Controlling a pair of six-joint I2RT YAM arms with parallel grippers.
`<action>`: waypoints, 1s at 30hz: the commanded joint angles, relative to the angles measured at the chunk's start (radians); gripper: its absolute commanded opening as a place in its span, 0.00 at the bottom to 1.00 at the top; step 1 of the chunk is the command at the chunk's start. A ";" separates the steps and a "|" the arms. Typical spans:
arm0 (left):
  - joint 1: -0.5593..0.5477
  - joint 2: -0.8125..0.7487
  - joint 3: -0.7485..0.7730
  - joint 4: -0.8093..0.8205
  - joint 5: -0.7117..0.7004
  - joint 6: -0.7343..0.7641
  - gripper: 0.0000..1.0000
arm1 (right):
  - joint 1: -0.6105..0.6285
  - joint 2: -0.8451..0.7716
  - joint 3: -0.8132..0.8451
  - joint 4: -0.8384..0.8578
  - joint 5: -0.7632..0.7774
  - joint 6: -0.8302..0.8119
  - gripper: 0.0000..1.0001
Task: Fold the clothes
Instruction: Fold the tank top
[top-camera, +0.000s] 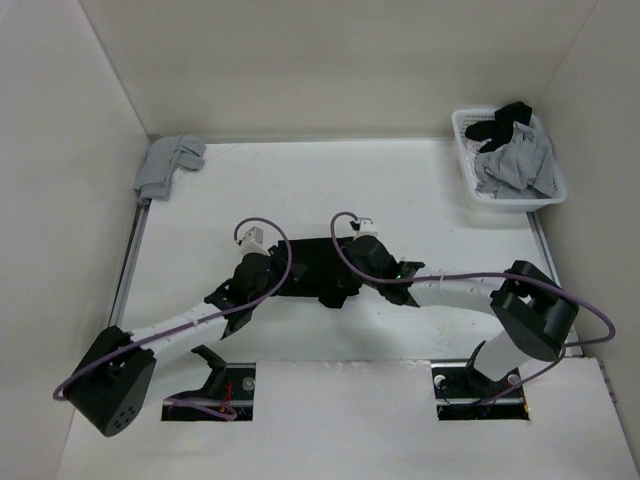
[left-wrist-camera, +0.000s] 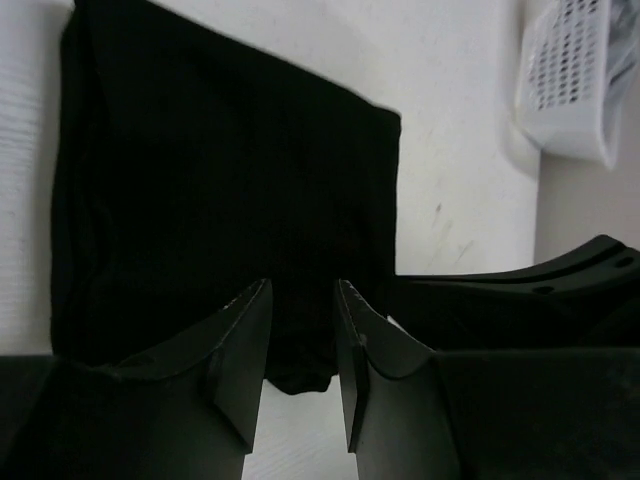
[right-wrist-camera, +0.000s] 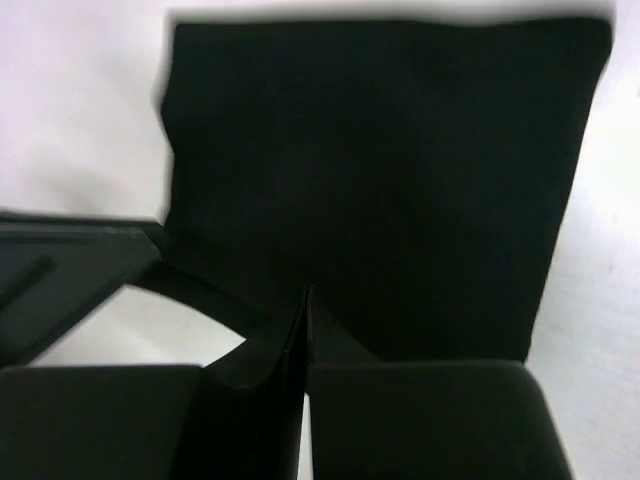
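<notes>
The clothes are one black garment, folded into a flat rectangle in the middle of the white table. In the left wrist view the black cloth fills the centre. My left gripper stands open at its near edge, and a small lobe of the hem lies between the fingers. In the right wrist view the cloth spreads ahead of my right gripper. Its jaws are pressed together at the cloth's near edge. Whether any fabric is pinched between them does not show.
A white plastic basket, also in the left wrist view, stands at the far right with grey and black garments in it. A light grey garment lies in the far left corner. Side walls enclose the table.
</notes>
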 joint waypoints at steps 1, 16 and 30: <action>-0.046 0.062 -0.011 0.147 -0.066 -0.005 0.29 | -0.017 0.011 -0.089 0.236 -0.076 0.045 0.04; 0.005 -0.164 -0.209 0.035 -0.098 0.036 0.33 | -0.067 -0.142 -0.274 0.337 -0.112 0.102 0.27; 0.130 -0.265 0.158 -0.453 -0.300 0.280 0.56 | -0.372 -0.663 -0.331 0.199 -0.029 -0.047 0.61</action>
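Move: Over its left part, the left hand has the middle of the folded tank top about 7 cm to its right, 3 cm ahead and 8 cm below; the loose flap at the near edge is some 12 cm right and 5 cm back. For the right hand, that middle lies about 8 cm left, 3 cm ahead and 7 cm below, and the flap 4 cm left and 5 cm back. Sinking together some 5 cm towards the folded tank top, both hands draw back slightly, then rise and part. The right hand climbs about 20 cm while swinging right and a little forward, its shut fingers opening and tipping up some 25 degrees; the left lifts about 13 cm, going left and somewhat forward, opening wider. ##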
